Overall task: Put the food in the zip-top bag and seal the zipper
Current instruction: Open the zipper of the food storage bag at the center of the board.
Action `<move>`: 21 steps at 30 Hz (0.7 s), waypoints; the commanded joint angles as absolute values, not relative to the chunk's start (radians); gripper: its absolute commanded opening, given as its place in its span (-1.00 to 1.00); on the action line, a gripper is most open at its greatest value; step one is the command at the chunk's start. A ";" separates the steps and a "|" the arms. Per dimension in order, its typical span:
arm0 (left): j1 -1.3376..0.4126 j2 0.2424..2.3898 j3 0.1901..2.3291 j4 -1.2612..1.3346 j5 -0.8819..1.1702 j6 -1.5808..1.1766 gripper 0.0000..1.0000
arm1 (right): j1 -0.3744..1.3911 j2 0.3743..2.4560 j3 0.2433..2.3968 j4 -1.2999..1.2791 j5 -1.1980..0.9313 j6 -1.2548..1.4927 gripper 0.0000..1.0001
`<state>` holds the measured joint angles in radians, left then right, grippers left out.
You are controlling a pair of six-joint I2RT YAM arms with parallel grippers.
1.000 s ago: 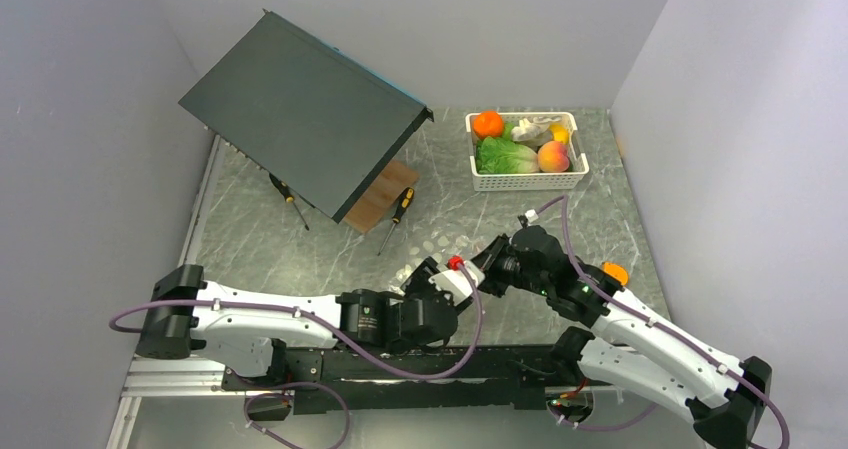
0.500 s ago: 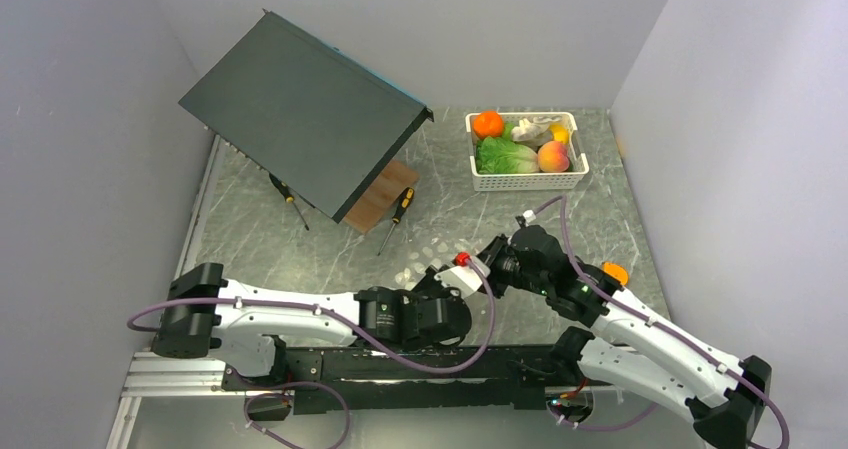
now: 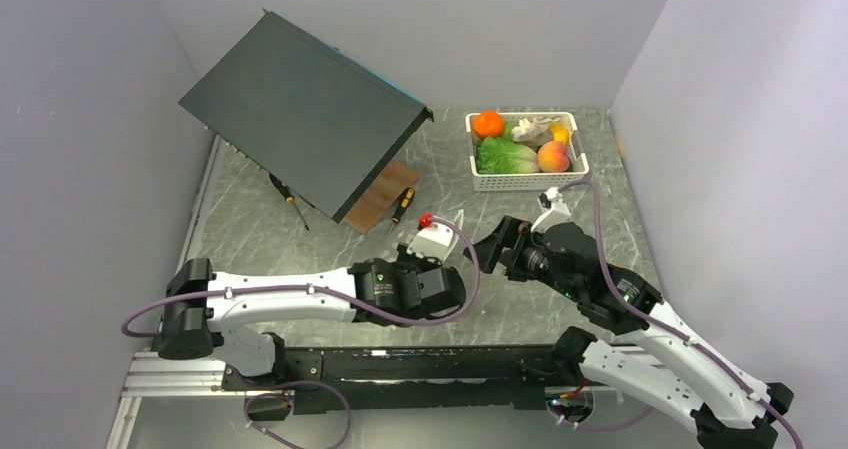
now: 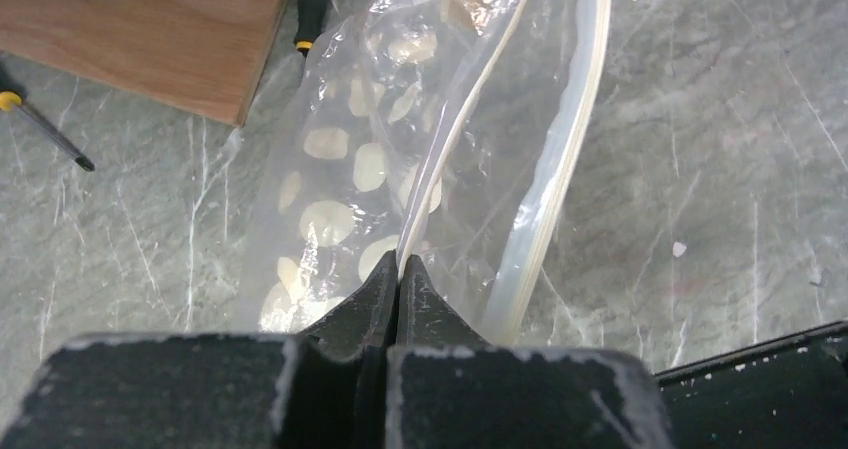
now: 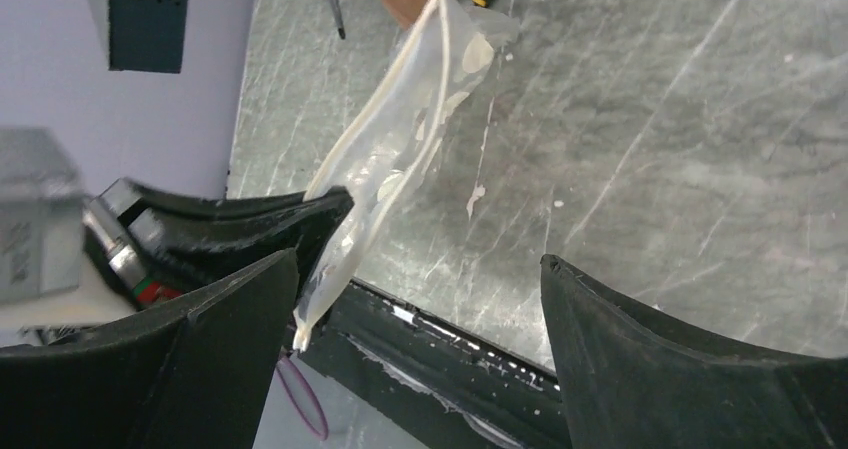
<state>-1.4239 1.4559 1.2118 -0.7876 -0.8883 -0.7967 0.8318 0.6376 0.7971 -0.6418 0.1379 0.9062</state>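
The clear dotted zip-top bag (image 4: 350,169) hangs from my left gripper (image 4: 400,267), which is shut on one whitish strip of its mouth. The other strip of the zipper (image 4: 560,149) stands apart, so the mouth is open. In the top view my left gripper (image 3: 447,237) holds the bag (image 3: 460,221) above mid-table. My right gripper (image 5: 420,259) is open and empty, its left finger close beside the bag (image 5: 400,139); it also shows in the top view (image 3: 488,251). The food, an orange (image 3: 488,124), a peach (image 3: 552,156), a green piece (image 3: 505,155) and a beige one (image 3: 532,129), lies in the white basket (image 3: 527,180).
A dark flat box (image 3: 305,114) leans on a wooden block (image 3: 380,197) at the back left. Two screwdrivers (image 3: 288,199) (image 3: 401,202) lie beside the block. Walls close in on both sides.
My left gripper has carried the bag away from the near edge, toward the wooden block. My right gripper has moved farther back and now stands beside the bag, open.
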 commanded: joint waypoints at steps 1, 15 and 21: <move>-1.351 1.424 1.214 -0.716 -0.780 -0.784 -1.00 | 0.832 0.715 0.854 -0.564 0.102 0.789 0.85; -1.282 1.327 1.090 -0.531 -0.630 -0.924 -1.00 | 0.860 0.825 0.767 -0.464 0.169 0.960 0.38; -1.282 1.414 1.151 -0.530 -0.661 -0.951 -1.00 | 0.864 0.804 0.713 -0.493 0.193 0.931 0.27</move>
<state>-1.2804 1.3624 1.0561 -0.5644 -0.6418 -0.9020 0.8593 0.8265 0.7197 -0.5049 0.1658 0.9543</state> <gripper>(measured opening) 0.014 0.672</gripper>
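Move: The bag's free zipper lip lies about 6 cm to the right hand's left, 2 cm ahead and 6 cm below it. The opposite lip, shut in the left fingers, is some 11 cm left of the right hand, level with it front to back and 5 cm lower. From the left hand the free lip is about 5 cm to the right, 2 cm ahead and 1 cm down; on the table the black-yellow screwdriver is 15 cm ahead and 4 cm left of that hand, the wooden board 16 cm ahead and 9 cm left, both 15 cm down. The right hand carries its open jaws left and forward, roughly 3 cm and 2 cm, towards the free zipper lip beside the left gripper, then drops about 5 cm beside the bag's mouth while its jaws narrow from nearly wide open to about two thirds, without shutting on anything. The left hand keeps its pinch on the other lip, easing a little forward and up before sinking past its starting height to about 2 cm lower, as it rolls its left side down some 15 degrees and tips its fingers about 10 degrees further down. ##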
